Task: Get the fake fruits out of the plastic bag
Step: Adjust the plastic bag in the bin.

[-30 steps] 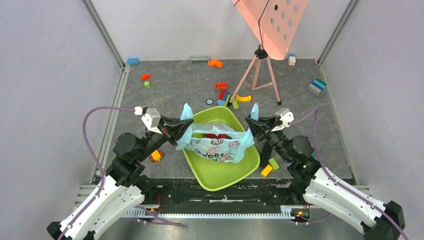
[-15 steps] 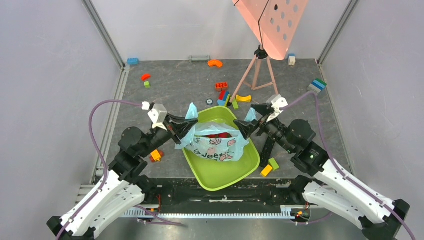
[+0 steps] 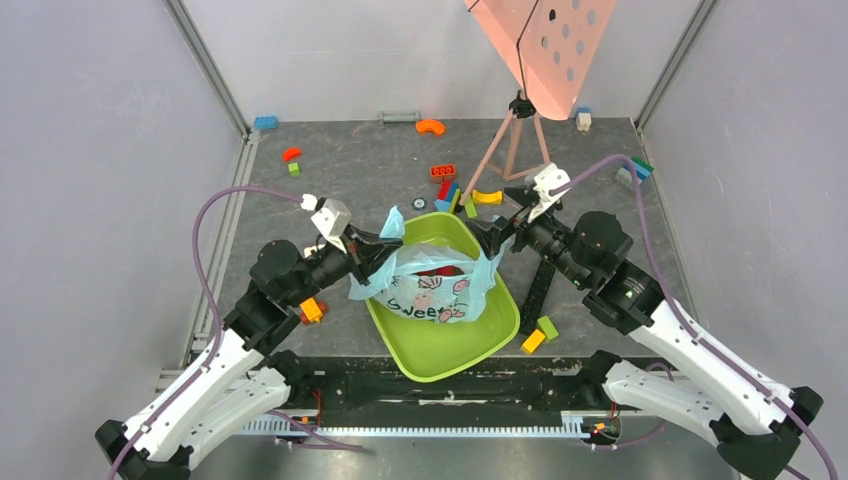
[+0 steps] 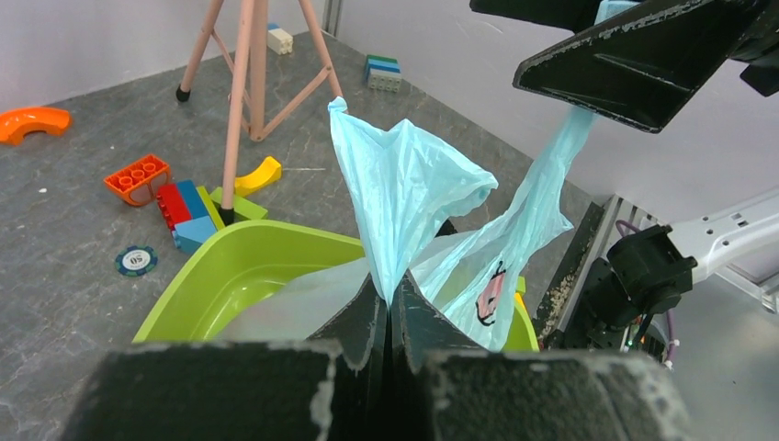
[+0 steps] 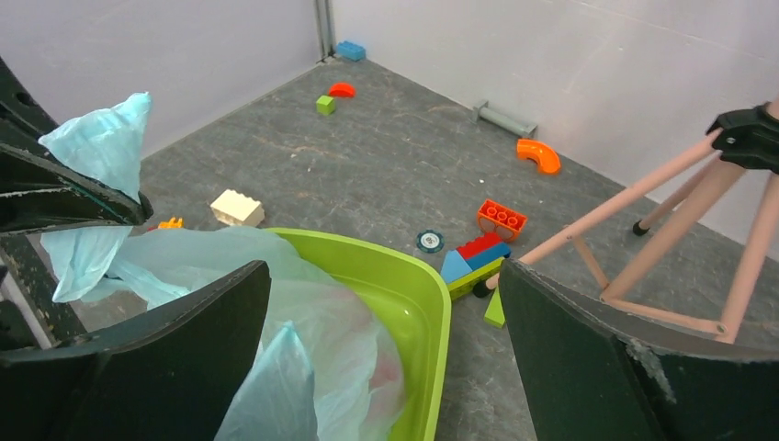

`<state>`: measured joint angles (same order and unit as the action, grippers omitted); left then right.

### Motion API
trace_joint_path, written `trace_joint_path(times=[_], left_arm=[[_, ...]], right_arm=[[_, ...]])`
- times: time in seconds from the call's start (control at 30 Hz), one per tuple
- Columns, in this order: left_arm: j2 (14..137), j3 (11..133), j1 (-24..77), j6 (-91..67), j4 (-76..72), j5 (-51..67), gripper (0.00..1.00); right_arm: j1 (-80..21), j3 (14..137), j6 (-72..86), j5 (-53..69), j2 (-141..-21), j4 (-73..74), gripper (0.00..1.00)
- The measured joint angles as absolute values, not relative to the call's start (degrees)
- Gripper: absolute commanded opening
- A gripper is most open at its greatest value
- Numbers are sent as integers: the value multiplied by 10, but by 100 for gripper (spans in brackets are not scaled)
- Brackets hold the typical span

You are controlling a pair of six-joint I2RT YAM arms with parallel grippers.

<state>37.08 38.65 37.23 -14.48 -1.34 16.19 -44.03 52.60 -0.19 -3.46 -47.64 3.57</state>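
The light-blue plastic bag (image 3: 435,285) sits slumped in the lime-green tub (image 3: 440,365). My left gripper (image 3: 385,245) is shut on the bag's left handle (image 4: 404,193), the jaws (image 4: 390,299) pinching the film well above the tub rim (image 4: 239,266). My right gripper (image 3: 497,238) stands wide open (image 5: 384,276) over the tub's far right corner. The bag's right handle (image 5: 276,386) rises loose beside its left finger, not pinched. One red fake fruit (image 3: 452,270) shows through the bag mouth, a reddish blur (image 5: 386,367) in the right wrist view. The other fruits are hidden.
A pink tripod (image 3: 520,150) carrying a perforated pink board stands behind the tub. Toy blocks lie around: a cluster (image 3: 447,190) by a poker chip (image 3: 419,203), an orange one (image 3: 313,311) by the left arm, yellow and green ones (image 3: 540,335) right of the tub.
My right gripper opened, let go of the bag's right handle and shifted toward the back. My left gripper moved slightly right with its handle, and the bag sagged into the tub.
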Motion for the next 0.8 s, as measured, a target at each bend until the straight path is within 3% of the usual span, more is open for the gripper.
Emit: trace_joint_path(times=[0.27, 0.6, 0.67, 0.8], left_arm=[[374, 387, 372, -145, 13, 166, 2], [375, 394, 372, -145, 22, 166, 2], [374, 394, 372, -145, 24, 165, 2], [373, 399, 372, -145, 32, 164, 2]], right_arm=[[-440, 617, -12, -4, -551, 89, 98], [-491, 920, -5, 30, -712, 186, 97], [-526, 970, -4, 10, -747, 215, 86], [-594, 982, 6, -40, -779, 255, 43]])
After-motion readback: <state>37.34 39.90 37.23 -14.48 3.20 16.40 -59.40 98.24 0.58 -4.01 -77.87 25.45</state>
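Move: My right hand, wide open around the loose right handle of the plastic bag (about 3 cm below my finger point), goes for the left handle, roughly 16 cm to its left, 3 cm back and 3 cm lower. The red fruit in the bag's mouth lies some 8 cm left, 4 cm back and 18 cm below. For my left hand, the left handle is in its grip, its tuft about 2 cm ahead, 1 cm right and 3 cm above. I lift my right hand clear of the loose right handle, fingers still wide, and swing it about 13 cm left in an arc over the bag's mouth, climbing some 12 cm and then starting down towards the left handle, turning about 15 degrees counter-clockwise and beginning to close. My left hand keeps its pinch and sinks about a centimetre. ##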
